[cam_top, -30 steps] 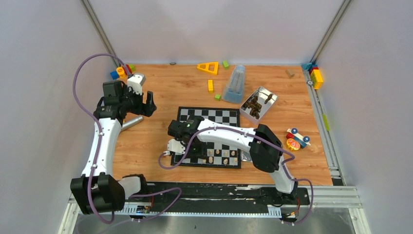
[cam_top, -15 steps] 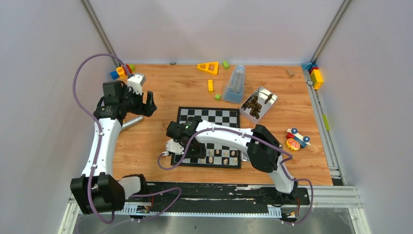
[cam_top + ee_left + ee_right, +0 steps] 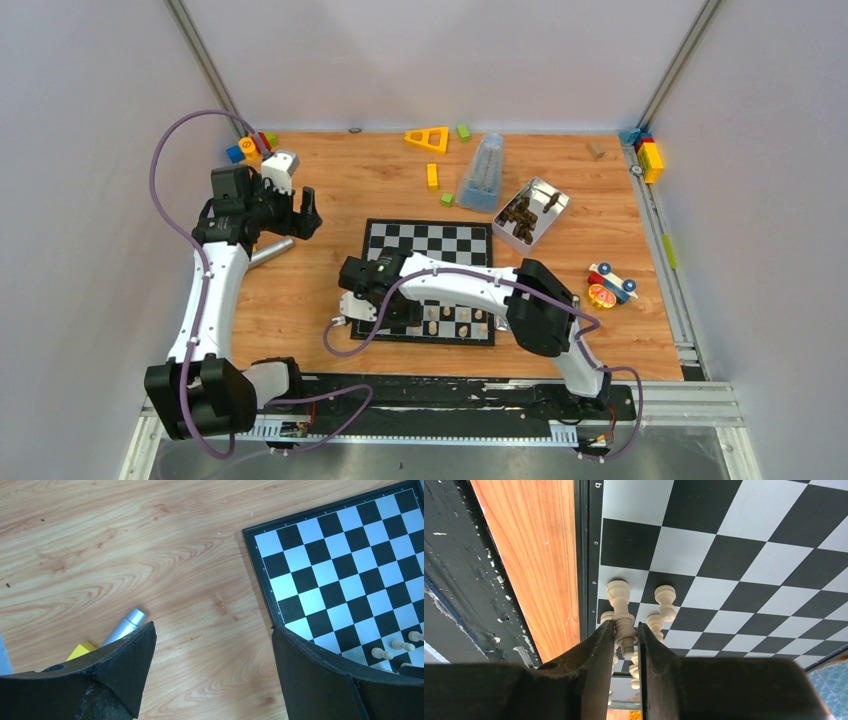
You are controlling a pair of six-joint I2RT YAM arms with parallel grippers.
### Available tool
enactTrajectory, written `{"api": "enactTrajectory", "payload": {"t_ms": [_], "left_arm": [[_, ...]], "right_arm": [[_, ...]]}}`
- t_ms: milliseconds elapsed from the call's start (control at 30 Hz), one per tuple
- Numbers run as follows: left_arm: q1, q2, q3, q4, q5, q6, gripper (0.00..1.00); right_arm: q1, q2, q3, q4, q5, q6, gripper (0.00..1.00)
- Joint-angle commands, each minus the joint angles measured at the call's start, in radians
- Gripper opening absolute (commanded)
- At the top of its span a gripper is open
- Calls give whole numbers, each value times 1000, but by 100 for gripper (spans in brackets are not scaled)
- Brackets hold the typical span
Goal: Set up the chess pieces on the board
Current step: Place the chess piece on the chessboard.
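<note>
The black-and-white checkered board point(image 3: 428, 240) lies mid-table. Several cream chess pieces point(image 3: 462, 316) stand along its near rows. My right gripper point(image 3: 388, 312) hangs low over the board's near left corner. In the right wrist view it point(image 3: 626, 630) is shut on one tall cream chess piece point(image 3: 620, 605), whose base rests at a square beside the rim of the board point(image 3: 724, 555); other pieces point(image 3: 665, 602) stand close by. My left gripper point(image 3: 300, 215) hovers left of the board; its jaws point(image 3: 212, 627) are wide open over bare wood, with the board point(image 3: 350, 555) to the right.
A silver cylinder point(image 3: 268, 252) lies under the left arm, also visible at the left finger point(image 3: 125, 625). Behind the board stand a blue translucent container point(image 3: 483, 172) and a whitish plastic box of dark pieces point(image 3: 530, 215). Coloured blocks point(image 3: 428, 138) and a toy car point(image 3: 608, 285) lie scattered around.
My right gripper has shifted slightly left and nearer along the board's near left corner, still gripping the piece. The left arm has not moved.
</note>
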Motion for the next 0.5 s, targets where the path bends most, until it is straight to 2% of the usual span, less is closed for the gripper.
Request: {"api": "enactTrajectory", "payload": {"t_ms": [0, 300, 467], "left_arm": [[4, -27, 23, 17, 20, -9, 93], [4, -28, 23, 17, 20, -5, 93], [4, -22, 21, 23, 35, 7, 94]], "right_arm": [[11, 0, -20, 26, 38, 24, 27], [10, -35, 3, 30, 33, 32, 47], [-47, -122, 41, 38, -70, 50, 54]]}}
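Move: Straight below the right hand, roughly 4 cm down, is the light d square on the board's near row, with the chess piece it still holds near the top. The d pawn stands about 3 cm ahead at no sideways offset; the e-file back piece is level and 3 cm to the right, and the e pawn 3 cm ahead and 3 cm right. From the idle left hand the square lies some 17 cm back, 20 cm right and 18 cm lower. Letting go of the piece over the near-row d square, the right hand stays almost in place, fingers pointing straight down, and opens from nearly shut to about half open. It wanders by no more than about half a centimetre, and both fingertips come clear of the piece's sides, the e-file pieces staying just to the hand's right. ##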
